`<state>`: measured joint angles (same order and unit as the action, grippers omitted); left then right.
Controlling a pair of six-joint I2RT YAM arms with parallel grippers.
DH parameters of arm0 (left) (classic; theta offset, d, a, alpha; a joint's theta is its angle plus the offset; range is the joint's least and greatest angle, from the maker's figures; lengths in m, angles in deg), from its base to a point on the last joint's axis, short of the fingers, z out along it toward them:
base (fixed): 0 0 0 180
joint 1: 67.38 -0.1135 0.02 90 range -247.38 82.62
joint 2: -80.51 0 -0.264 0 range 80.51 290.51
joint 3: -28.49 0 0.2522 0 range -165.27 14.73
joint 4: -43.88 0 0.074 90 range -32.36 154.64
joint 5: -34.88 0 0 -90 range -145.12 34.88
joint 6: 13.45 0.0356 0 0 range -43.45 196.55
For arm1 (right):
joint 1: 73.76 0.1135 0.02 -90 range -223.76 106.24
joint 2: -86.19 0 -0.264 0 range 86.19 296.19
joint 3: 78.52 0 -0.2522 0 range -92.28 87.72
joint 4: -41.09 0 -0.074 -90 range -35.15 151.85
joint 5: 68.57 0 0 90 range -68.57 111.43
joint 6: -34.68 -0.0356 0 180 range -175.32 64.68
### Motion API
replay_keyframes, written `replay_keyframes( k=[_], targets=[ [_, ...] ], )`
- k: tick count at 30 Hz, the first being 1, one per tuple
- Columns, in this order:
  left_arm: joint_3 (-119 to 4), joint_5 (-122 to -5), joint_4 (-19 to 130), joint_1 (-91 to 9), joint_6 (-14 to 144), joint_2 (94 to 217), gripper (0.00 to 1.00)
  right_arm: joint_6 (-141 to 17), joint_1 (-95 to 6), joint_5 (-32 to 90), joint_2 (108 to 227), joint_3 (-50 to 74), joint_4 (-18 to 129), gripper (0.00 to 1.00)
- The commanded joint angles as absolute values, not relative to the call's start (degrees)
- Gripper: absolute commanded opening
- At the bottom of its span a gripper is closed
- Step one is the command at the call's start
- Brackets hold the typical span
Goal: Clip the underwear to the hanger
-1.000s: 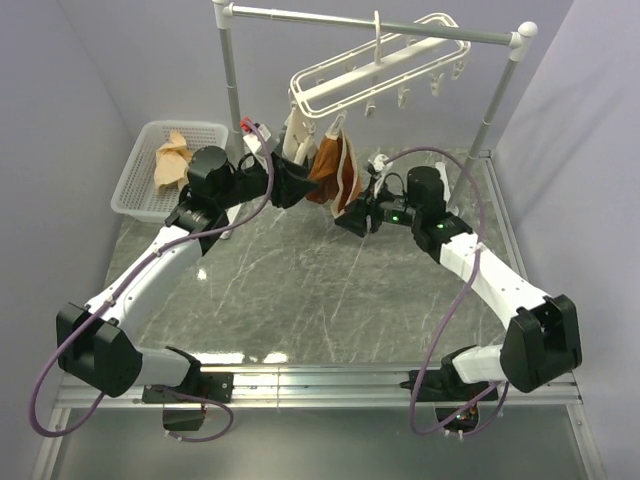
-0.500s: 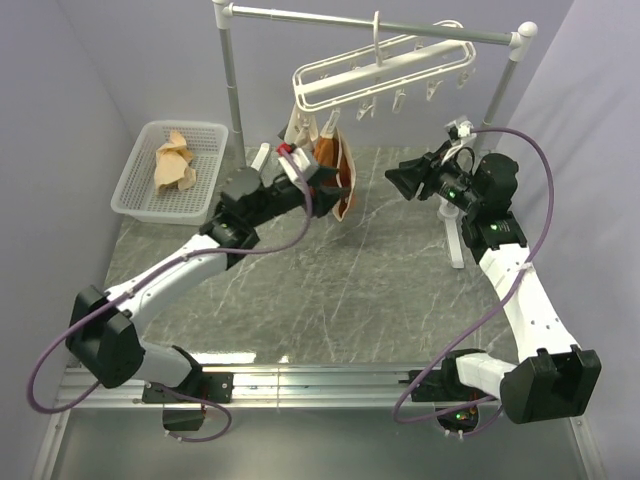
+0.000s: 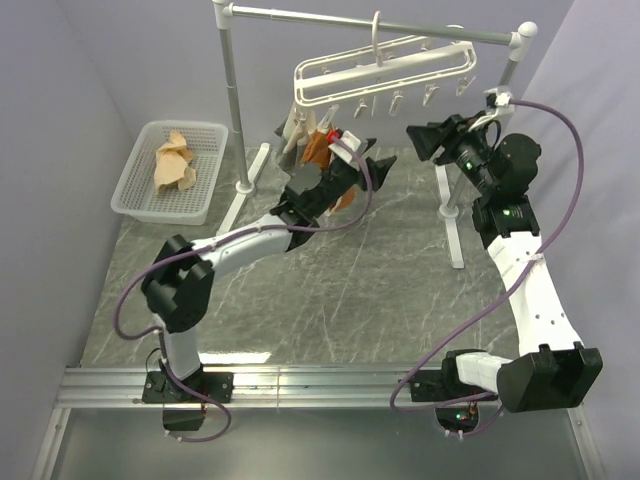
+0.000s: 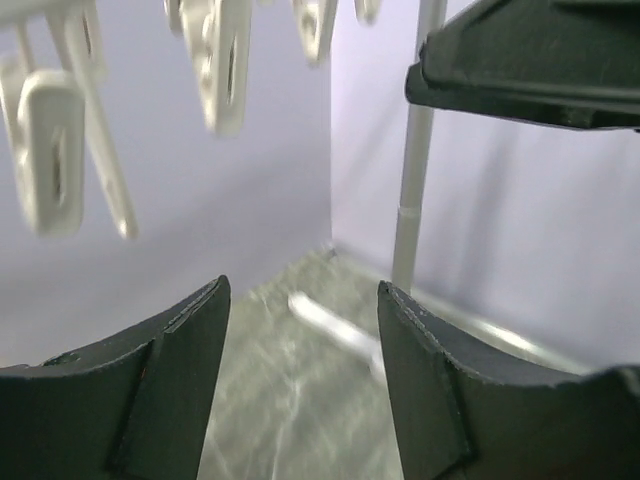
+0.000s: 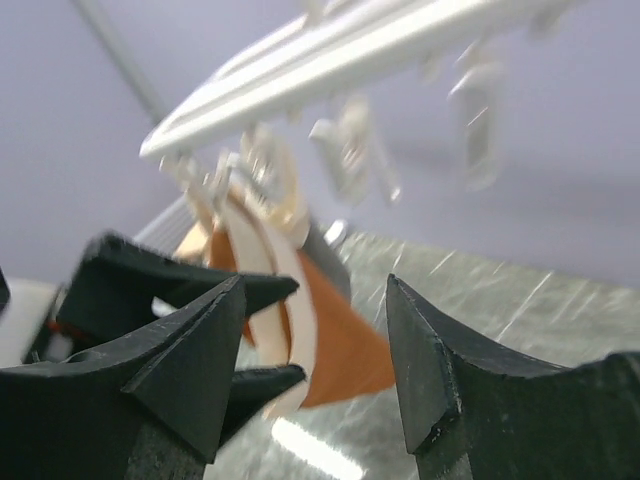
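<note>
The white hanger hangs by its hook from the rail, with a row of clips dangling below it. The rust-orange underwear with its pale waistband hangs from clips at the hanger's left end. In the right wrist view the underwear shows under the hanger. My left gripper is open just right of the underwear, and nothing lies between its fingers. My right gripper is open too, empty, facing the left one. Through its fingers I see the left gripper in front of the fabric.
A white basket with a tan cloth stands at the back left. The grey rail rests on white posts whose feet lie on the marble table. The right post stands close behind my right gripper.
My left gripper has swung right, past the underwear. My right gripper has pulled back and up to the right. Both jaws have widened, and the hanger has swung.
</note>
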<state>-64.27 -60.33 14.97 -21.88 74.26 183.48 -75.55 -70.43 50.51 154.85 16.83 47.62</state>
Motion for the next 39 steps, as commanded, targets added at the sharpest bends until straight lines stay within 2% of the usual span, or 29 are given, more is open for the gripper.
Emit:
replay_keyframes(
  k=[1,11,15,18,23,33,39],
  targets=[
    [-73.48,-53.29,6.5,-19.65,73.9,188.06,0.66,-77.73,-71.47,43.59,155.62,12.31,46.32,0.66],
    [-90.11,-42.64,9.13,-18.51,75.84,200.12,0.66,-80.19,-72.35,40.77,156.15,9.32,47.55,0.68],
    [-93.28,-42.02,8.6,-18.51,75.93,202.49,0.65,-78.79,-72.88,44.97,156.06,9.14,47.03,0.69],
    [-97.4,-40.97,8.69,-18.6,75.84,204.77,0.61,-75.02,-72.97,49.28,155.97,9.32,46.5,0.71],
    [-100.05,-41.32,7.99,-18.68,78.48,206.19,0.51,-73.87,-72.97,51.21,156.94,8.27,47.99,0.72],
    [-94.97,-42.98,7.72,-19.39,78.22,202.59,0.22,-74.92,-72.97,55.88,159.57,6.86,45.62,0.7],
    [-90.83,-46.15,7.98,-20.35,77.87,199.16,0.11,-75.45,-72.97,61.4,163.7,3.61,45.0,0.68]
  ],
)
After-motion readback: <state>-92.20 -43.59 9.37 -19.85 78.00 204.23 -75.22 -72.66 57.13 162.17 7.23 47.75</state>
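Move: The free front-row clip just right of the hanger's hook is about 8 cm ahead of my left hand, 3 cm to its right and 6 cm above. Along the rail, the next clips stand some 6 cm to either side of that one, at much the same height. The underwear hangs about 10 cm left of this hand, 4 cm ahead and 8 cm lower. From my right hand the aimed-at clip is about 7 cm ahead and 4 cm left, roughly level. I take my open left hand forward about 7 cm, rising some 6 cm and edging right to the empty clip, turning the wrist about 15 degrees counter-clockwise and lowering its left side. There I close my fingers and pinch the clip, then ease down about 2 cm with it held. My right hand rises roughly 3 cm and stays open. ##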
